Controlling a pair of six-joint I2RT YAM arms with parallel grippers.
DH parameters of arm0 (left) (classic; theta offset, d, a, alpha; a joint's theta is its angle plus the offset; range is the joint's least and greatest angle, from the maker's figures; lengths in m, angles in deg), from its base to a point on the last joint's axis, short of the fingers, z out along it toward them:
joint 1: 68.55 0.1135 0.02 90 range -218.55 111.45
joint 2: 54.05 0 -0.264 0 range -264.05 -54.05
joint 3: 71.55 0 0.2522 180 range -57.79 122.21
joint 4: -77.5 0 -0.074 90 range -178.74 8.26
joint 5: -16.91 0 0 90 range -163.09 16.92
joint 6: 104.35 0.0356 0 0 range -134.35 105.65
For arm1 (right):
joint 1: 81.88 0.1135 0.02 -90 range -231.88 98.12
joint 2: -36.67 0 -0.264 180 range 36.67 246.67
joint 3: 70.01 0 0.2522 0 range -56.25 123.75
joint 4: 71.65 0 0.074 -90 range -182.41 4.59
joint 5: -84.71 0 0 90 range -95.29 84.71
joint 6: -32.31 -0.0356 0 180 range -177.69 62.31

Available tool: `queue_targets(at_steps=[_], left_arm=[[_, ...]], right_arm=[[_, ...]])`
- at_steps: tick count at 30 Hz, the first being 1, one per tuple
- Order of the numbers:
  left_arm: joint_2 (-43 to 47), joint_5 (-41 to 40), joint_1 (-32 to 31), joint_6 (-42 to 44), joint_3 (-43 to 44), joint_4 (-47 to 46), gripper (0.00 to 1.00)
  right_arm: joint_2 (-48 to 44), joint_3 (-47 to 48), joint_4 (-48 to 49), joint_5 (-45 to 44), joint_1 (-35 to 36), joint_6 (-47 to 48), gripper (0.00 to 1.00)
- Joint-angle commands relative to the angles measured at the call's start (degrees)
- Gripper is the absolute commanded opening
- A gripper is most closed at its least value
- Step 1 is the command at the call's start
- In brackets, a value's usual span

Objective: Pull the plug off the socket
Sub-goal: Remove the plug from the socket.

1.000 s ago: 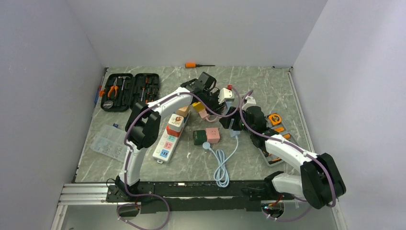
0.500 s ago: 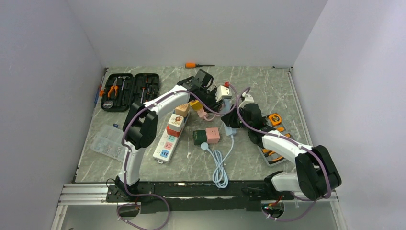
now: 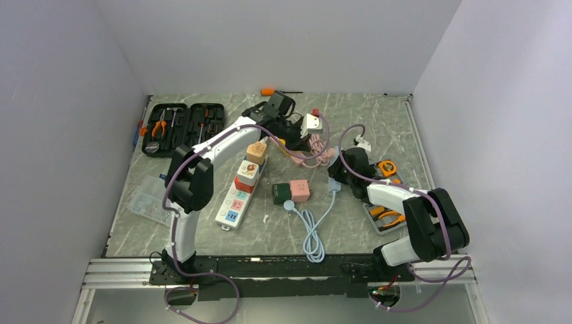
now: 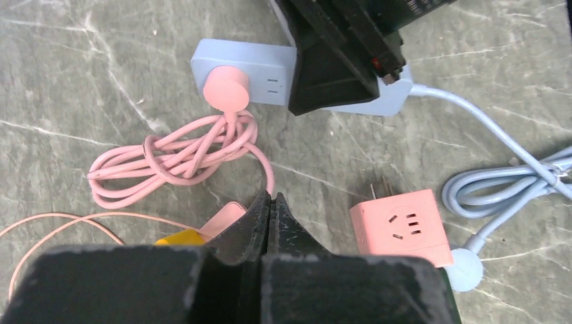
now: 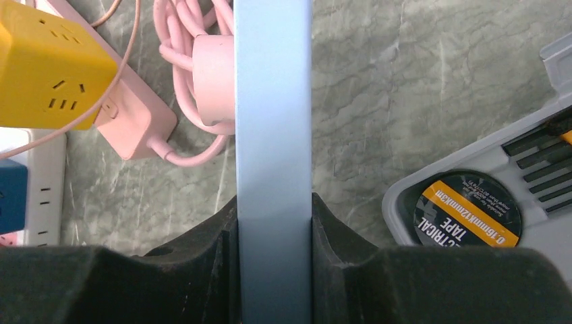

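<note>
A round pink plug (image 4: 226, 91) sits in the face of a light blue socket strip (image 4: 263, 61), and its pink cord (image 4: 175, 155) lies coiled on the table below it. My right gripper (image 5: 273, 209) is shut on the blue socket strip (image 5: 273, 101), one finger on each long side, with the pink plug (image 5: 214, 77) sticking out to its left. My left gripper (image 4: 270, 199) hovers a short way back from the plug, jaws pressed together with nothing between them. In the top view the left gripper (image 3: 297, 129) is left of the cord and the right gripper (image 3: 335, 170) right of it.
A pink cube socket (image 4: 401, 226), a yellow cube (image 5: 50, 67) and a flat pink strip (image 5: 128, 115) lie close by. The blue cable (image 3: 311, 233) runs toward the near edge. A white strip with cubes (image 3: 239, 189), a black tool case (image 3: 182, 128) and a grey case with tape (image 5: 469, 209) flank the area.
My left gripper has risen a little and its jaws have closed together, empty. The right gripper has closed on the blue socket strip, and its arm has folded in.
</note>
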Motion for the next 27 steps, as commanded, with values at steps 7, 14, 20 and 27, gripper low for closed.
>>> queue_targets(at_steps=[7,14,20,27], left_arm=[[1.32,4.64,0.60,-0.17,2.73,-0.24,0.49],[-0.50,6.60,-0.28,2.41,3.47,0.72,0.93],[-2.68,7.13,-0.30,6.14,5.04,4.11,0.99],[-4.55,5.40,-0.05,5.32,4.40,1.05,0.94]], right_arm=[[-6.20,-1.64,11.20,10.03,-1.04,1.57,0.00],[-13.13,-3.84,22.49,21.55,-1.07,0.29,0.00],[-14.96,-7.01,33.72,26.15,-0.96,-0.78,0.00],[-14.81,-7.49,35.62,28.57,-0.86,0.08,0.00]])
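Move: The pink plug, still in the far end of the light-blue socket, lies about 11 cm to the right of the left hand's shut, empty fingers, some 3 cm ahead and 13 cm below. From the right hand, which already grips the socket, the plug is about 6 cm ahead and 2 cm left at much the same height. The pink cord coil lies about 3 cm ahead and 5 cm left of the plug, and the pink cube about 12 cm back and 9 cm left of it. The right hand keeps its grip on the light-blue socket and, after hardly moving at first, lifts it about 10 cm while carrying it some 6 cm left and a little back towards the left hand, tipping the plug end up, rolling its left side up and turning counter-clockwise, about 30 degrees in all. The left hand stays nearly in place, rises slightly as its fingers begin to spread wide, then sinks about 2 cm so that they straddle the plug without closing. ##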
